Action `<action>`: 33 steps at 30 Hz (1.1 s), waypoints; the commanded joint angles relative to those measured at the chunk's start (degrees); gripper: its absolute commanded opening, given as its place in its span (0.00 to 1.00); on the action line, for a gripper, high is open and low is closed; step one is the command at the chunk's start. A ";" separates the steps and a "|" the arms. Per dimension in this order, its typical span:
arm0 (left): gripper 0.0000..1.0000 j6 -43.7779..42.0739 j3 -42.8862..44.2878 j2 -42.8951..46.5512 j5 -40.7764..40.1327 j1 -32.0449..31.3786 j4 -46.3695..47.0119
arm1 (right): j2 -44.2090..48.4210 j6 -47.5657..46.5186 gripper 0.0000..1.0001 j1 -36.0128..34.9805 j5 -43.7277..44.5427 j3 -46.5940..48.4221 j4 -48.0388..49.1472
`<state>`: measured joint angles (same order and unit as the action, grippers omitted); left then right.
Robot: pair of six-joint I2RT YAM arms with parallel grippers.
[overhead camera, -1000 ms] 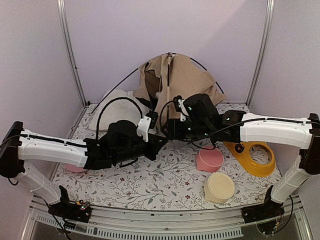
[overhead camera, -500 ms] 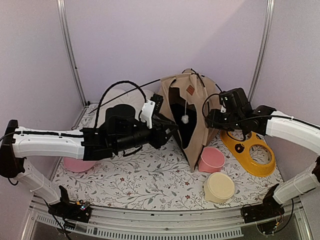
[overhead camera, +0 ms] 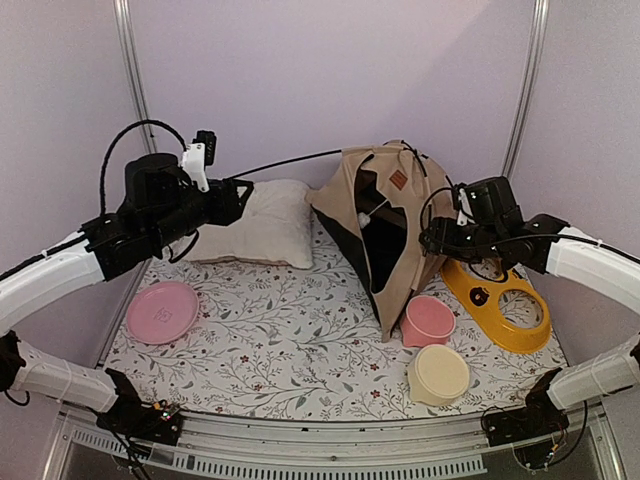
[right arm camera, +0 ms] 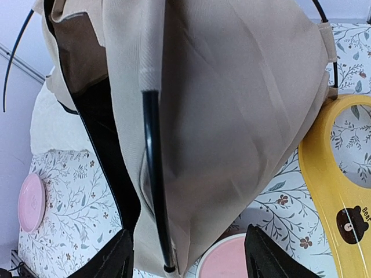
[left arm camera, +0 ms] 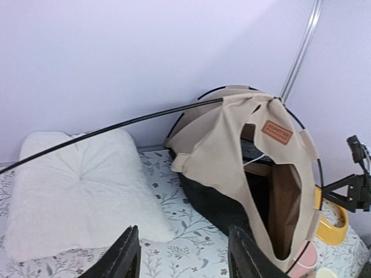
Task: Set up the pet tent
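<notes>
The pet tent (overhead camera: pixel 395 250) stands at the back right of the mat, leaning, with its dark doorway toward the front left. It shows a brown label patch (overhead camera: pixel 398 180) and a white pom-pom (overhead camera: pixel 365 220). One thin black pole (overhead camera: pixel 290 163) sticks out of its top toward the left. My left gripper (overhead camera: pixel 243 192) hovers open above the white cushion (overhead camera: pixel 262 225), just under that pole's free end and holding nothing. In the left wrist view the left gripper (left arm camera: pixel 184 258) is empty, with the tent (left arm camera: pixel 232 150) ahead. My right gripper (right arm camera: pixel 191 260) is open at the tent's right side, with fabric (right arm camera: pixel 232 116) and a pole end (right arm camera: pixel 152 174) in the gap.
A pink plate (overhead camera: pixel 162 312) lies at the front left of the floral mat. A pink bowl (overhead camera: pixel 425 320) touches the tent's front corner, with a cream bowl (overhead camera: pixel 438 373) in front of it. A yellow bowl stand (overhead camera: pixel 505 305) lies to the right, under my right arm.
The tent went from being held up, partly folded, at the back to standing further right. My left gripper opened and pulled back up to the left. My right gripper moved right and opened wider.
</notes>
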<state>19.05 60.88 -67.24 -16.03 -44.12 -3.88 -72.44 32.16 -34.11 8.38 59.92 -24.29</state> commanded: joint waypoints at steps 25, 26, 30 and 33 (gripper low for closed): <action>0.55 -10.36 13.87 -1.18 14.72 15.79 -9.52 | -10.66 -21.77 0.00 0.27 -2.62 27.01 -4.00; 0.55 -10.67 14.81 -1.48 15.80 15.81 -9.89 | -9.89 -24.04 0.00 0.27 -4.52 26.94 -3.43; 0.55 -11.37 17.63 -2.96 19.58 15.81 -11.46 | -7.07 -30.69 0.00 0.23 -9.64 28.00 -2.44; 0.56 -12.23 19.61 -3.77 20.38 15.77 -12.85 | -7.39 -35.76 0.00 0.27 -11.90 32.27 -4.38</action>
<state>8.86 77.67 -69.71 1.08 -28.97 -13.78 -83.22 6.79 -33.95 1.54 85.43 -30.83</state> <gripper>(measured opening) 0.554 0.047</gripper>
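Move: Just ahead of the open right hand lies the bare part of the near-right tent pole, about 5 cm forward, 3 cm left and 1 cm up. The tent doorway is some 7 cm forward and 9 cm left of this hand; the pink bowl sits almost straight below, about 20 cm down and 4 cm to its right, the yellow board roughly 22 cm right, 5 cm forward and 22 cm down. From the left hand, that pole is about 33 cm right, 6 cm forward and 11 cm lower. Reaching about 6 cm forward and slightly left, the right hand shuts on the pole and pinches it just below the fabric sleeve's end, already starting upward; it carries on to some 10 cm above its start, easing back a little while the fingers tip up about 15 degrees and turn counter-clockwise. The left hand, open and empty, goes left and forward, then rises about 8 cm. ##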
